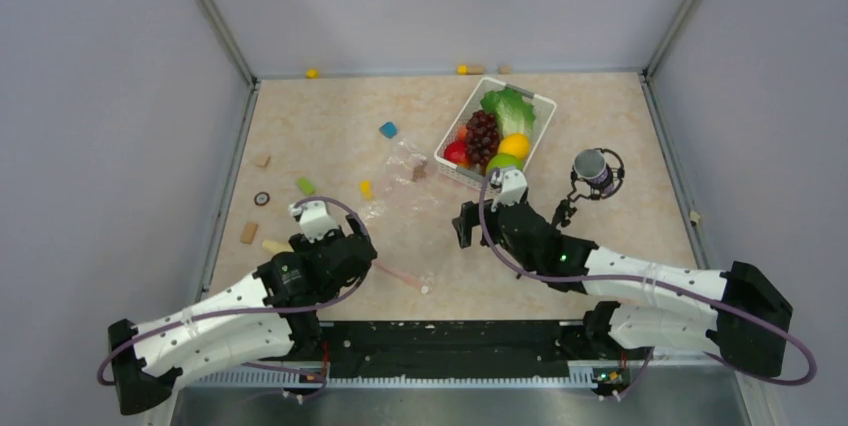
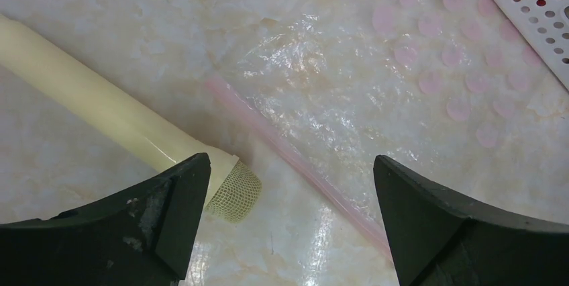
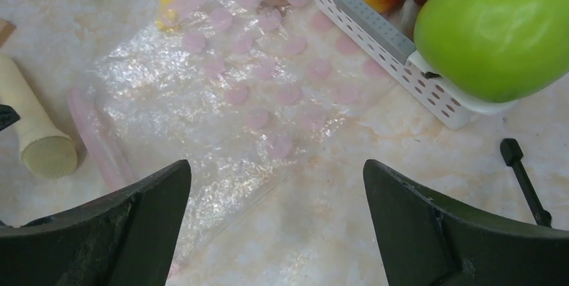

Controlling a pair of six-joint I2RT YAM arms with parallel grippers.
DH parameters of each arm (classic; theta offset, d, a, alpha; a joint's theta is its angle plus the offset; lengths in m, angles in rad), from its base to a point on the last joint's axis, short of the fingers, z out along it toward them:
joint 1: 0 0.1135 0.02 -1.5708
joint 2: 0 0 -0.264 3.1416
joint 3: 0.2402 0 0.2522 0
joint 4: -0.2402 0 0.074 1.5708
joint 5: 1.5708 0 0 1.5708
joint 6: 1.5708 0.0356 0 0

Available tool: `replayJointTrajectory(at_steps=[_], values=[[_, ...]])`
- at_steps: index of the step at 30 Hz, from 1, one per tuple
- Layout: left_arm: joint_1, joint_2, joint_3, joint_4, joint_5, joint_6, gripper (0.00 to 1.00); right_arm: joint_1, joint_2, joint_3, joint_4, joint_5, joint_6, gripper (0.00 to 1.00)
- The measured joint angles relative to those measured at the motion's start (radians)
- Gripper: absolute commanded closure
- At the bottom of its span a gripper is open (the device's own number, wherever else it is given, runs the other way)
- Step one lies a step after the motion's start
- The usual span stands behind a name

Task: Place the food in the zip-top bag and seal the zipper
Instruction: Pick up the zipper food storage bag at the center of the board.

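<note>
The food lies in a white basket (image 1: 543, 106): green lettuce (image 1: 510, 106), purple grapes (image 1: 482, 136), red apple (image 1: 456, 152), yellow lemon (image 1: 515, 146) and green lime (image 1: 500, 161). The lime (image 3: 496, 27) bulges over the basket rim (image 3: 382, 27) in the right wrist view. The clear zip-top bag (image 1: 395, 196) lies flat and empty on the table, left of the basket. Its pinkish zipper (image 2: 295, 158) faces the arms. My left gripper (image 2: 288, 172) hovers open over the zipper. My right gripper (image 3: 276, 172) is open above the bag's (image 3: 221, 91) near edge, holding nothing.
A cream cylinder (image 2: 100, 105) lies just left of the zipper. Small blocks dot the left side: blue (image 1: 388, 129), green (image 1: 305, 185), yellow (image 1: 366, 189) and wooden (image 1: 248, 233). A microphone-like object on a stand (image 1: 595, 171) is right of the basket.
</note>
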Motion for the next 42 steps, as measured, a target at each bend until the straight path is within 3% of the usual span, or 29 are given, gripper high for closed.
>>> replayJointTrajectory(at_steps=[5,12,29,42], values=[[0.0,0.0,0.0,0.0,-0.004,0.009,0.03,0.0,-0.027,-0.05,0.079,-0.056,-0.028,0.01],[0.001,-0.001,-0.009,0.003,-0.011,0.011,0.03,0.002,0.003,-0.046,0.118,-0.268,-0.091,0.01],[0.001,-0.035,-0.04,-0.131,-0.068,-0.19,0.03,0.159,0.624,0.291,0.263,-0.36,-0.272,0.02],[0.001,-0.146,-0.077,-0.174,-0.078,-0.257,0.03,0.17,0.826,0.388,0.279,-0.338,-0.315,0.06]])
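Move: The bag lies flat on the board. The middle of its zipper strip is about 22 cm to the right hand's left, 6 cm back and 14 cm below; the fruit basket's middle is some 25 cm ahead and 7 cm right of that hand. The left hand hovers almost over the strip's middle, which is 2 cm right, 1 cm back and 12 cm below it. From the left hand, the beige roll is about 13 cm left and 2 ahead, the yellow block 18 ahead and 1 right. Leftward in a sweep of about 18 cm, first easing back a few centimetres, the right hand comes in over the bag, turning some 35 degrees counter-clockwise to point along the zipper strip, then finishes almost straight down, 12 cm lower in all, fingers wide open, one tip above the strip and the other over the clear plastic. The left hand shifts about 4 cm left, sinking slightly and turning a little counter-clockwise, also open. ##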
